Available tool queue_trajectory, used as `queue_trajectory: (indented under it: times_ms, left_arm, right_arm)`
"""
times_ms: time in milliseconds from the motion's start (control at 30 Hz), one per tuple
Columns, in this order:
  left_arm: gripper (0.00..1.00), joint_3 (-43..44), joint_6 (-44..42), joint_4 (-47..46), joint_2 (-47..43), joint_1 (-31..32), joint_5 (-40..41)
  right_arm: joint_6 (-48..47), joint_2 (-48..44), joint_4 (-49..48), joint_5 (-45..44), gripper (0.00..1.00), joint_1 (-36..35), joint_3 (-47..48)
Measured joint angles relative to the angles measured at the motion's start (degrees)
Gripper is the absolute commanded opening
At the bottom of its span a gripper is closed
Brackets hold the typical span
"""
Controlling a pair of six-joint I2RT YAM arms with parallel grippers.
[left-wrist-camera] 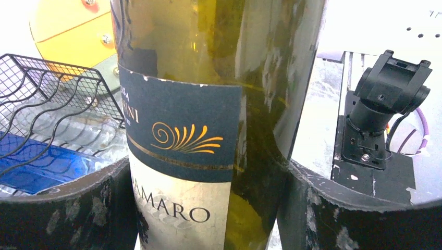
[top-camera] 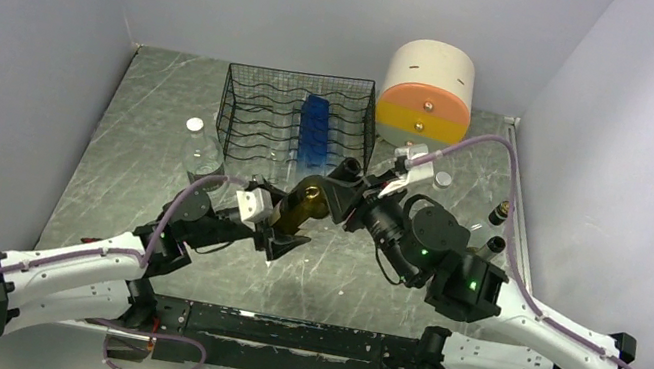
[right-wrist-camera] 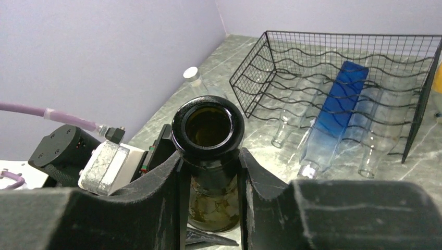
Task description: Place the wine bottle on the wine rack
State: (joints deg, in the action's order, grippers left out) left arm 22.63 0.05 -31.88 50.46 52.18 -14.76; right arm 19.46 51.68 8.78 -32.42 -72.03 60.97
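Note:
The wine bottle point(top-camera: 304, 203), dark green glass with a navy and cream label point(left-wrist-camera: 182, 130), is held off the table in front of the wine rack point(top-camera: 260, 107). My left gripper point(top-camera: 281, 235) is shut on its body, with the fingers point(left-wrist-camera: 62, 208) pressed against both sides. My right gripper point(top-camera: 348, 195) is shut on the neck just below the open mouth point(right-wrist-camera: 208, 148), and its fingertips point(right-wrist-camera: 174, 177) flank the glass. The black wire rack point(right-wrist-camera: 333, 78) stands behind, and its tiers hold a blue bottle point(right-wrist-camera: 333, 109) and clear bottles point(right-wrist-camera: 372, 140).
A round cream, orange and yellow drawer unit point(top-camera: 428, 91) stands right of the rack. A clear bottle with a white cap point(right-wrist-camera: 195, 80) lies left of the rack. Small dark items point(top-camera: 499, 213) sit by the right wall.

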Motion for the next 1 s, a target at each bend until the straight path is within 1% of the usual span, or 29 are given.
queue_trajectory:
  times_ms: [33,67,100,167,200,300,433,533,667,867,1000]
  left_arm:
    - [0.07,0.0,-0.85,-0.04,-0.07,0.0,-0.02]
    - [0.07,0.0,-1.7,0.02,-0.15,0.0,-0.09]
    - [0.07,0.0,-2.64,0.24,-0.26,0.0,-0.17]
    - [0.07,0.0,-6.01,1.07,-0.87,-0.02,-0.28]
    - [0.07,-0.04,-7.91,1.46,-1.14,-0.02,-0.28]
    - [0.07,-0.9,-14.1,0.15,-1.25,-0.02,-0.28]
    - [0.07,-1.09,-21.99,-0.74,-0.26,-0.02,-0.07]
    - [0.07,-0.66,-28.46,-0.87,1.01,-0.02,0.37]
    - [0.07,1.53,-38.18,0.68,2.51,-0.02,0.13]
    - [0.07,11.08,-51.23,5.92,7.02,-0.02,-1.46]
    - [0.07,11.96,-57.79,6.19,7.93,-0.02,-1.51]
  right_arm:
    - [0.24,-0.15,0.28,0.0,0.39,0.0,0.02]
    - [0.87,-0.35,1.03,-0.15,0.49,0.0,0.15]
    - [1.9,-0.52,2.25,-0.31,0.55,0.0,0.55]
    - [3.98,-0.83,5.2,-0.35,0.63,-0.04,1.88]
    - [4.59,-1.16,6.21,-0.26,0.65,-0.07,2.6]
    - [6.32,-4.07,9.11,0.81,0.67,-0.07,4.63]
    - [7.5,-9.2,12.41,1.66,0.68,-0.04,6.95]
    - [7.72,-10.84,15.15,1.42,0.68,-0.04,9.64]
    - [6.54,-9.7,20.63,1.14,0.69,-0.04,14.03]
    - [3.82,-4.79,29.51,1.9,0.71,-0.04,21.03]
    - [3.37,-3.5,35.69,3.23,0.72,-0.04,21.59]
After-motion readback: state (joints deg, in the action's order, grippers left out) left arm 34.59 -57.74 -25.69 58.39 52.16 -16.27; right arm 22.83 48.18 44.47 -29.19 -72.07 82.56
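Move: Both grippers hold the wine bottle: the left has its body, the right its neck, higher up. From the left gripper, the middle of the wine rack lies about 32 cm ahead, 6 cm left and 15 cm lower. The blue bottle in it is about 31 cm ahead and 2 cm left, and a clear bottle stands 16 cm ahead, 26 cm left. From the right gripper, the rack is about 32 cm ahead, 15 cm left and 30 cm down. Open the right gripper to let go of the neck and draw it off to the right by about 8 cm, rising and slightly back, then let it sink a little. Keep the left gripper closed on the body and roll that wrist some 55 degrees so the neck swings down, back and right, while carrying the bottle about 5 cm forward towards the rack, then also up. ##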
